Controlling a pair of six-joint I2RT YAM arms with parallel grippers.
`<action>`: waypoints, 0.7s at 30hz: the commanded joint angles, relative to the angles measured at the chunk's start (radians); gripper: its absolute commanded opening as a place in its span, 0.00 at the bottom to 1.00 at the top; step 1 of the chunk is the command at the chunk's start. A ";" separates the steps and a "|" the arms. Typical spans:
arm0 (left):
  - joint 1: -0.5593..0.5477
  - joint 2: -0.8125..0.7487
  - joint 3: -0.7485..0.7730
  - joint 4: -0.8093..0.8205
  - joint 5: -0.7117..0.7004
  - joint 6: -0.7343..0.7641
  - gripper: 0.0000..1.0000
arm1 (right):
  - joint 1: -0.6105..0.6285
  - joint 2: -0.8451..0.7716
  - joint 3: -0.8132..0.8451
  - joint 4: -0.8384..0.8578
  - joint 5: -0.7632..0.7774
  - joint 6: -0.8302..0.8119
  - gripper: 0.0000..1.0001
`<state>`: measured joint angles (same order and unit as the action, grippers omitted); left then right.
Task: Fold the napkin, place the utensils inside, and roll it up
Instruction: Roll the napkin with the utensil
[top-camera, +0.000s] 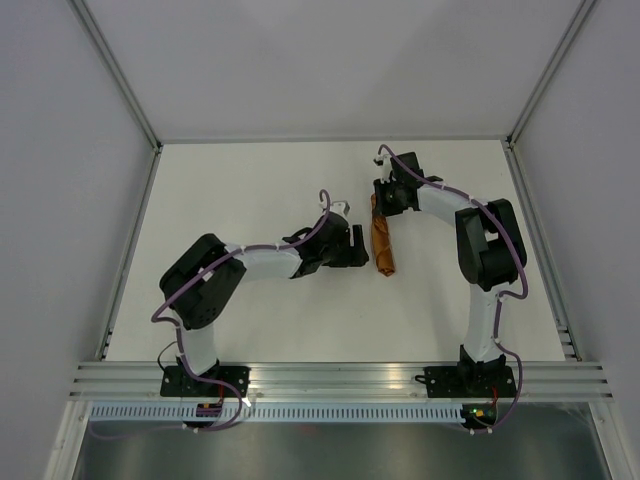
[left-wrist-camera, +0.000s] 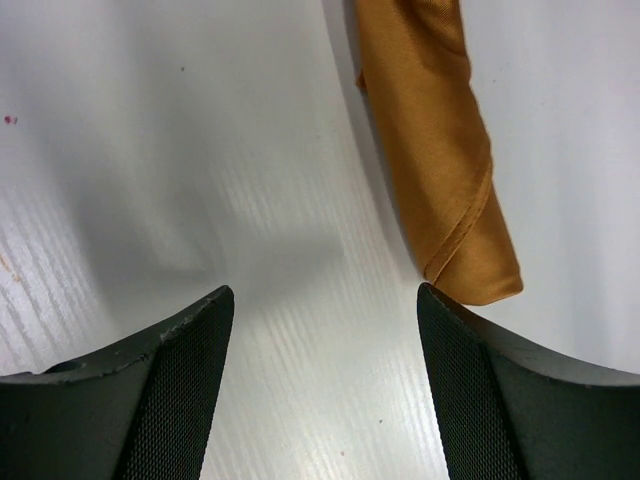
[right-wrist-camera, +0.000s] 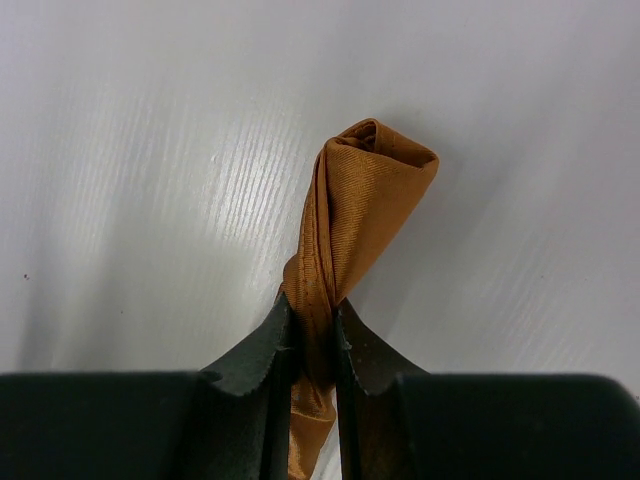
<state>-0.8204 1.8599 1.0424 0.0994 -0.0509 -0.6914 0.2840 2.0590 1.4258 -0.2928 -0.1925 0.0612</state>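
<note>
The rust-orange napkin (top-camera: 383, 245) lies rolled into a narrow tube on the white table, running from far to near. My right gripper (top-camera: 382, 203) is shut on the napkin (right-wrist-camera: 352, 210) at its far end, the cloth pinched between both fingers (right-wrist-camera: 272, 345). My left gripper (top-camera: 360, 244) stands open just left of the roll's near part. In the left wrist view the napkin (left-wrist-camera: 435, 160) lies beyond the right fingertip (left-wrist-camera: 440, 320), with only bare table between the jaws. The utensils are hidden from view.
Grey walls and aluminium rails (top-camera: 340, 378) frame the white table (top-camera: 250, 180). Both arms reach toward the table's middle, the left forearm (top-camera: 262, 262) lying low across it.
</note>
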 joint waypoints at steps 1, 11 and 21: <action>-0.003 0.021 0.076 0.032 -0.004 -0.005 0.78 | -0.002 0.036 0.015 -0.002 0.079 -0.006 0.18; -0.059 0.193 0.318 -0.089 -0.104 -0.013 0.71 | -0.002 0.030 0.019 -0.009 0.085 -0.011 0.18; -0.092 0.174 0.258 -0.110 -0.187 0.003 0.32 | -0.002 0.038 0.025 -0.019 0.087 -0.015 0.18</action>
<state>-0.9066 2.0518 1.3186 0.0246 -0.1860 -0.6941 0.2844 2.0594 1.4311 -0.2901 -0.1734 0.0605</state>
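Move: The near part of the rolled napkin, where my left fingers will close, lies about 6 cm to the right of my open left hand and 3 cm ahead, roughly at finger height. From my left hand, the napkin's near tip is some 7 cm right and 2 cm back, and the right gripper about 13 cm ahead and 5 cm right. From my right hand, which already holds the roll's far part, that near part lies roughly 10 cm back and 1 cm right. I hop my open left hand to the right and somewhat forward, lifting it about 2.5 cm on the way and carrying it some 6 cm over to the roll. Then I lower it again, drawing back about a centimetre, and close the fingers to pinch the roll near its near end, while my right hand stays put and keeps its grip on the far part. ##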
